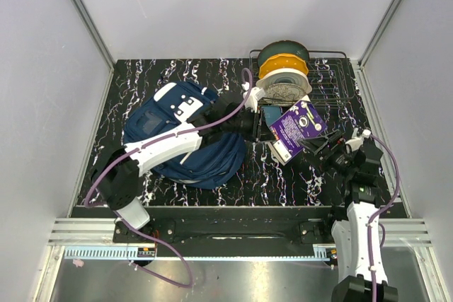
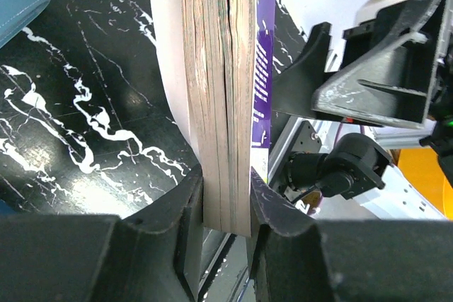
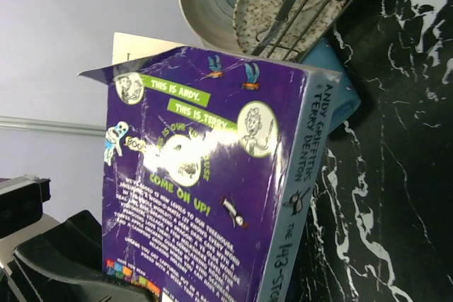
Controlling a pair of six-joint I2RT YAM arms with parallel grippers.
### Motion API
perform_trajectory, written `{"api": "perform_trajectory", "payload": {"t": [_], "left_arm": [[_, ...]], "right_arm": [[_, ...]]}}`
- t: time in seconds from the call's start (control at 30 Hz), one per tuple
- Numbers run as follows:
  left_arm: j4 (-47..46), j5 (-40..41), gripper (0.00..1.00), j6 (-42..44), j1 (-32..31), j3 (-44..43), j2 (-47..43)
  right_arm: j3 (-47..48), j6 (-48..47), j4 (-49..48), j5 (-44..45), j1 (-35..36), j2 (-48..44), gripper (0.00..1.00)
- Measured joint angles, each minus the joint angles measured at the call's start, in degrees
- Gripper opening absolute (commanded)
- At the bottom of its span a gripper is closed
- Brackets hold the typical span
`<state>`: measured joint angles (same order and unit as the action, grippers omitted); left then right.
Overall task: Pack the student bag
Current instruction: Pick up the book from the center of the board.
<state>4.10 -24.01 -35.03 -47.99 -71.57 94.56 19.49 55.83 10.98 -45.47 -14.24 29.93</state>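
Observation:
The student bag [image 1: 212, 162], navy with white trim, lies slumped left of the table's middle, with my left arm stretched across it. A thick purple paperback book [image 1: 299, 126] is held tilted above the table beside the dish rack. My left gripper [image 2: 225, 199] is shut on the book's [image 2: 223, 104] page edge, one jaw on each cover. My right gripper [image 1: 324, 148] stands open at the book's lower right corner. In the right wrist view the back cover [image 3: 205, 189] fills the middle of the frame, and black gripper parts show low at the left, one reaching the book's lower left corner.
A wire dish rack [image 1: 336, 79] at the back right holds a green bowl [image 1: 283, 52], a yellow bowl [image 1: 282, 67] and speckled plates [image 1: 283, 91]. A teal flat case [image 1: 272, 119] lies under the book. White walls enclose the table on three sides.

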Motion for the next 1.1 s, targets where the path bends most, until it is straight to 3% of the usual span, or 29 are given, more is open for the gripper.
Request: {"api": "perform_trajectory", "payload": {"t": [0.23, 0.4, 0.6, 0.7, 0.77, 0.8, 0.83, 0.9, 0.93, 1.03, 1.1], "left_arm": [[-3.02, -3.15, 0.00, -0.59, 0.22, 1.95, -1.66], [-6.78, -4.87, 0.00, -2.10, 0.92, 4.87, -2.32], [-9.11, -7.78, 0.00, -2.54, 0.96, 5.46, -2.67], [-10.21, -9.25, 0.00, -2.58, 0.74, 6.34, -3.06], [-10.60, -9.44, 0.00, -2.64, 0.66, 7.04, -3.61], [-10.71, -9.44, 0.00, -2.58, 0.68, 7.34, -3.98], [-10.36, -9.35, 0.10, -2.58, 0.81, 7.50, -4.24], [-9.51, -9.07, 0.37, -2.36, 1.31, 7.93, -4.72], [-8.63, -8.66, 0.57, -2.05, 1.60, 8.02, -5.05], [-4.59, -6.25, 0.83, 0.48, 1.68, 8.02, -7.45], [-1.57, -2.75, 0.94, 2.47, 1.22, 8.50, -10.43]], "right_arm": [[-0.92, 2.97, -9.05, -3.72, 0.00, 2.54, 0.89], [-2.08, 5.44, -16.26, -5.27, 0.00, 5.46, 0.76], [-2.16, 7.76, -23.93, -6.56, 0.79, 10.21, 0.79], [-2.08, 7.93, -26.58, -6.58, 1.99, 12.02, 0.59], [-2.03, 8.37, -28.22, -6.40, 3.13, 13.79, 0.25], [-2.03, 8.46, -29.00, -6.32, 3.67, 14.51, 0.15], [-1.92, 9.11, -30.12, -6.25, 4.46, 15.19, 0.02], [-1.36, 9.05, -31.30, -5.29, 6.34, 15.91, 0.00], [-0.83, 8.83, -31.36, -4.52, 7.26, 16.33, 0.00], [1.70, 7.39, -30.21, -3.48, 10.27, 17.38, 0.00], [4.20, 5.49, -27.91, -3.67, 11.63, 17.44, 0.00]]}}
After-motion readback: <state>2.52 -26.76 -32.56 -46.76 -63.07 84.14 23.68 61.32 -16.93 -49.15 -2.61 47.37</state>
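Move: The purple book is in the left gripper, its middle about 9 cm to that hand's right and 2 cm ahead, near its height. From the open right gripper, the book's middle is roughly 5 cm ahead, 4 cm left and about level. The blue case is some 14 cm ahead of the left hand, 4 cm right and 18 cm below; the backpack's middle is about 29 cm left of that hand, 6 cm ahead and 14 cm below. Ease the right gripper some 5 cm up, left and a little forward onto the book's near right side, shutting its wide-open fingers on the book between the covers late in the reach. Hold the book with the left while drawing back and slightly up about 3 cm, then open the left fingers wide and start withdrawing left. ##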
